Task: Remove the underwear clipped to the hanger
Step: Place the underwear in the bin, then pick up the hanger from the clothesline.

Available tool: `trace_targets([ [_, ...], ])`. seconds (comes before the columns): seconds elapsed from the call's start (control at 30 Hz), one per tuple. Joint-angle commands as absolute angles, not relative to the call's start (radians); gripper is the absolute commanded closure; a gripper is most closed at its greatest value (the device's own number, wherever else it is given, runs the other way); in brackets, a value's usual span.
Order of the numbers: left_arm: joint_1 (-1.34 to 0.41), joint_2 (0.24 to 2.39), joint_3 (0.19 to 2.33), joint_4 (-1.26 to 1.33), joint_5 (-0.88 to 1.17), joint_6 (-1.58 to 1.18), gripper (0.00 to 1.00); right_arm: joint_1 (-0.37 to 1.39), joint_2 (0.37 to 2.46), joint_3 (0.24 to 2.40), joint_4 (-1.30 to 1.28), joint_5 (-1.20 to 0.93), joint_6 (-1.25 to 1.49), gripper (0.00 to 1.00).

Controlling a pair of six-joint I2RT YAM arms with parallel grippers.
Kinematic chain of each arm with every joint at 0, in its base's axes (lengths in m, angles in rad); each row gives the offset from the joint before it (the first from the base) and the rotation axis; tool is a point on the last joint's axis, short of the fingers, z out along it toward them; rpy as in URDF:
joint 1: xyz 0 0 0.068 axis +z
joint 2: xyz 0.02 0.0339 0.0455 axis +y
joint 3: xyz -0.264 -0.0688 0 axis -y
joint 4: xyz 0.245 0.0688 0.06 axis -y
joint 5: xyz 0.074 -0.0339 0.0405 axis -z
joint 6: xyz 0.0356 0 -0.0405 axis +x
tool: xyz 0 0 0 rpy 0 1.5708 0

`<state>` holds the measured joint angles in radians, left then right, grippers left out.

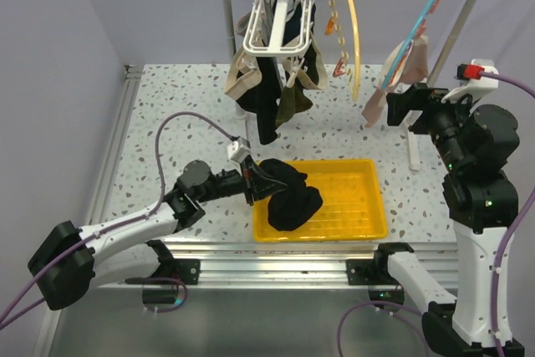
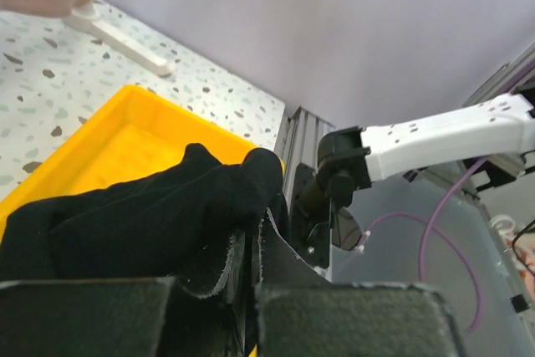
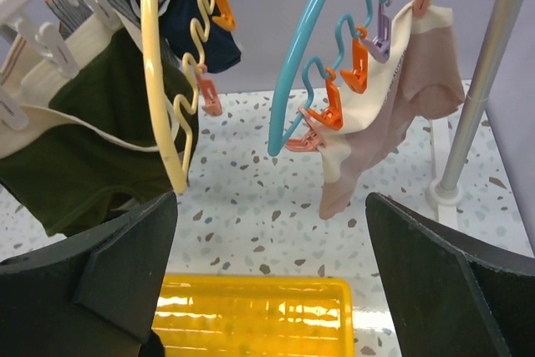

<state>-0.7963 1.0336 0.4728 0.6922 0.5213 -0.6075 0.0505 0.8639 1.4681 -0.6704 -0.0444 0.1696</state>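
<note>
My left gripper [image 1: 261, 181] is shut on a black underwear [image 1: 294, 198] that hangs over the yellow tray [image 1: 368, 206]. In the left wrist view the jaws [image 2: 252, 257] stand almost together with the black cloth [image 2: 150, 206] pinched between them. My right gripper [image 1: 394, 111] is open and empty, held high near the blue hanger [image 1: 414, 27]. In the right wrist view the gripper [image 3: 272, 198] faces a pale pink-beige underwear [image 3: 393, 114] held by orange clips on the blue hanger [image 3: 305, 56]. Olive-and-cream underwear [image 3: 92, 148] and a navy one [image 3: 196, 14] hang at the left.
A white clip rack [image 1: 276, 22] with several garments and a yellow hanger [image 1: 351, 31] hang from the rail. The rail's right pole [image 1: 456, 31] and its foot [image 1: 412, 152] stand close to my right arm. The tray's rim also shows in the wrist views [image 2: 109, 131] [image 3: 251, 315].
</note>
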Motion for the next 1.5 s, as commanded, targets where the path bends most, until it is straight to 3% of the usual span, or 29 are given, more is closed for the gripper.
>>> trace_targets([
  [0.0,-0.865,1.101,0.534,0.649,0.431,-0.468,0.99,0.044,0.868,1.523,-0.661,-0.002,0.229,0.01],
  [0.13,-0.926,1.164,0.564,0.556,0.316,-0.358,0.87,0.043,0.877,1.545,-0.667,0.032,0.238,0.01],
  [0.27,-0.959,1.189,0.587,0.470,0.200,-0.284,0.52,0.043,0.900,1.574,-0.692,0.072,0.288,0.01],
  [0.3,-0.965,1.181,0.591,0.457,0.181,-0.263,0.38,0.041,0.905,1.581,-0.693,0.072,0.296,0.01],
  [0.37,-0.973,1.160,0.591,0.434,0.141,-0.247,0.28,0.037,0.926,1.608,-0.699,0.072,0.323,0.01],
  [0.4,-0.973,1.132,0.589,0.430,0.132,-0.242,0.17,0.035,0.937,1.618,-0.704,0.075,0.333,0.01],
  [0.43,-0.973,1.115,0.586,0.417,0.117,-0.232,0.14,0.032,0.946,1.640,-0.710,0.080,0.342,0.01],
  [0.47,-0.974,1.083,0.583,0.413,0.111,-0.227,0.03,0.031,0.963,1.649,-0.716,0.084,0.357,0.01],
  [0.73,-0.973,0.853,0.589,0.239,-0.057,-0.158,0.00,0.025,1.117,1.824,-0.779,0.072,0.443,0.04],
  [1.03,-0.971,0.623,0.589,0.063,-0.330,-0.140,0.00,0.003,1.411,2.137,-0.847,-0.026,0.471,0.16],
  [1.2,-0.971,0.571,0.572,0.015,-0.390,-0.159,0.00,0.003,1.517,2.266,-0.865,0.023,0.416,0.21],
  [1.47,-0.971,0.554,0.552,0.002,-0.410,-0.204,0.00,0.003,1.572,2.284,-0.865,0.107,0.341,0.26],
])
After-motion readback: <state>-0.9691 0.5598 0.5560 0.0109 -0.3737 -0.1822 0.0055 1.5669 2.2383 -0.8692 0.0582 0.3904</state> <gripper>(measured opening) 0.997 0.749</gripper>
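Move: Above the near left part of the yellow bin, the left hand holds the black underwear; the bin's middle lies about 12 cm to its right, 5 cm ahead and 20 cm below. The black garment hanging from the white rack is some 16 cm ahead, 3 cm left and 8 cm higher. For the right hand, the blue hanger's middle is roughly 14 cm ahead, 3 cm right, 5 cm up; the yellow hanger stands 14 cm to that middle's left, level with it, and the pink underwear hangs 17 cm beneath it. Sinking nearly 8 cm and easing slightly right, the left hand opens wide and lets go of the black underwear in the bin, then climbs away to the left, back over some 15 cm, wrist swinging about 40 degrees counter-clockwise. The empty right hand rises, then reaches about 15 cm forward to the blue hanger, its left side tilting up, and narrows its fingers by a quarter around it; no pinch can be seen. ##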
